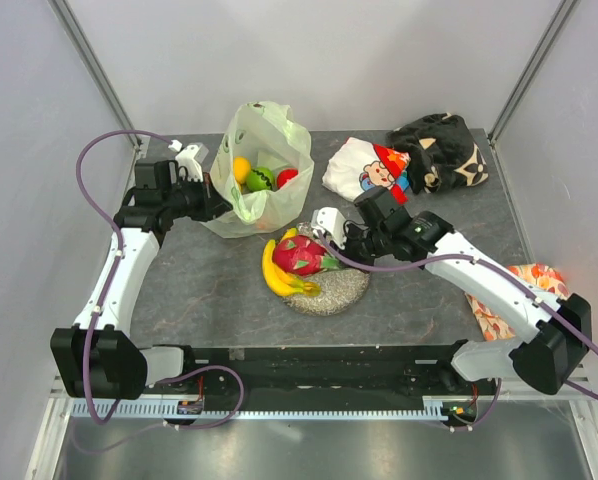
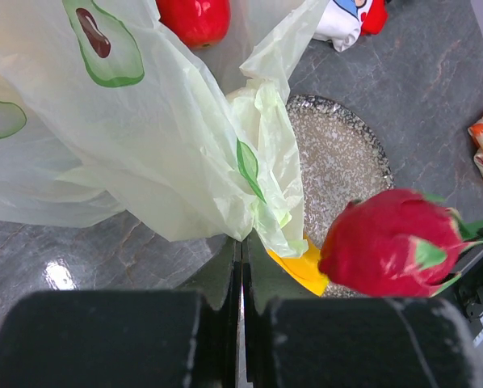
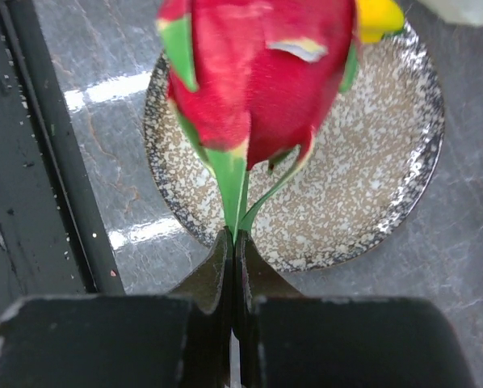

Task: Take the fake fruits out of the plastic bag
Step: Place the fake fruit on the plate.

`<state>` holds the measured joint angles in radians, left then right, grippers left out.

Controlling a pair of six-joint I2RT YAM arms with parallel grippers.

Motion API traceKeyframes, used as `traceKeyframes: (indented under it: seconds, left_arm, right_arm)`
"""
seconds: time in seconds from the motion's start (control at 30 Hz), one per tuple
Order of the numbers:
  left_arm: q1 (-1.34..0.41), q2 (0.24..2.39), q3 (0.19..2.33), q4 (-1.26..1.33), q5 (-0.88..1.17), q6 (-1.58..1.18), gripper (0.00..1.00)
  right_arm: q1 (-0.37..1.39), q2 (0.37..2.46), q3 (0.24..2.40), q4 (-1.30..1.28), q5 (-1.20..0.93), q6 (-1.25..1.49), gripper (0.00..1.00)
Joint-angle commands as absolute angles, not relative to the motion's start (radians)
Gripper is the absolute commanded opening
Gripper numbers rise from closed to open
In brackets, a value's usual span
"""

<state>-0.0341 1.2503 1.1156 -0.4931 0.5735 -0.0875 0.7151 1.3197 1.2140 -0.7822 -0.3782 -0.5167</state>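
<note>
The pale green plastic bag (image 1: 264, 140) stands at the back left, its mouth open. Inside it lie an orange (image 1: 241, 168), a green watermelon (image 1: 260, 179) and a red apple (image 1: 287, 177). My left gripper (image 1: 217, 197) is shut on the bag's edge (image 2: 262, 202), pinching a fold of plastic. Just above the speckled dish (image 1: 337, 293) hangs a pink dragon fruit (image 1: 301, 255), and my right gripper (image 1: 329, 238) is shut on one of its green leaves (image 3: 232, 190). Yellow bananas (image 1: 275, 275) rest on the dish's left rim, beside the dragon fruit (image 2: 391, 242).
A white cartoon-printed cloth (image 1: 364, 170) and a black patterned cloth (image 1: 441, 150) lie at the back right. An orange leaf-patterned cloth (image 1: 519, 290) lies at the table's right edge, partly under the right arm. Grey walls enclose three sides.
</note>
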Motion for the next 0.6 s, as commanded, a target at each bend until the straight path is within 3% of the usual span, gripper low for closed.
traceKeyframes:
  seconds: [0.0, 0.2, 0.57]
  left_arm:
    - [-0.031, 1.233, 1.143, -0.454, 0.565, -0.115, 0.02]
    - [-0.031, 1.223, 1.135, -0.465, 0.566, -0.115, 0.02]
    - [-0.031, 1.246, 1.149, -0.474, 0.571, -0.112, 0.02]
  right_arm:
    - [0.710, 1.298, 1.161, -0.609, -0.316, -0.387, 0.00]
    - [0.701, 1.272, 1.088, -0.514, -0.238, -0.325, 0.00]
    - [0.621, 1.252, 1.023, -0.499, -0.248, -0.495, 0.00]
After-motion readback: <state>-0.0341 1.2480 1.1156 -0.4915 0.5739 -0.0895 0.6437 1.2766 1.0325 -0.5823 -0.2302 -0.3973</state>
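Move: The right gripper still holds the dragon fruit by its stem, the fruit's body some 9 cm to its left, 2 cm farther out and 5 cm lower. The plate's middle lies about 6 cm left, 1 cm ahead and 12 cm down; the bananas on its left part are 12 cm left, level with the hand. The plastic bag stands 18 cm left and 19 cm ahead. From the left gripper, the plate's middle is about 20 cm right, 12 cm back. Lower the right gripper about 3.5 cm, mostly at the start, then carry the dragon fruit forward some 3.5 cm and 3 cm right, off the bananas towards the plate's far side. Turn the hand about 15 degrees clockwise meanwhile and keep the fingers shut on the stem. ##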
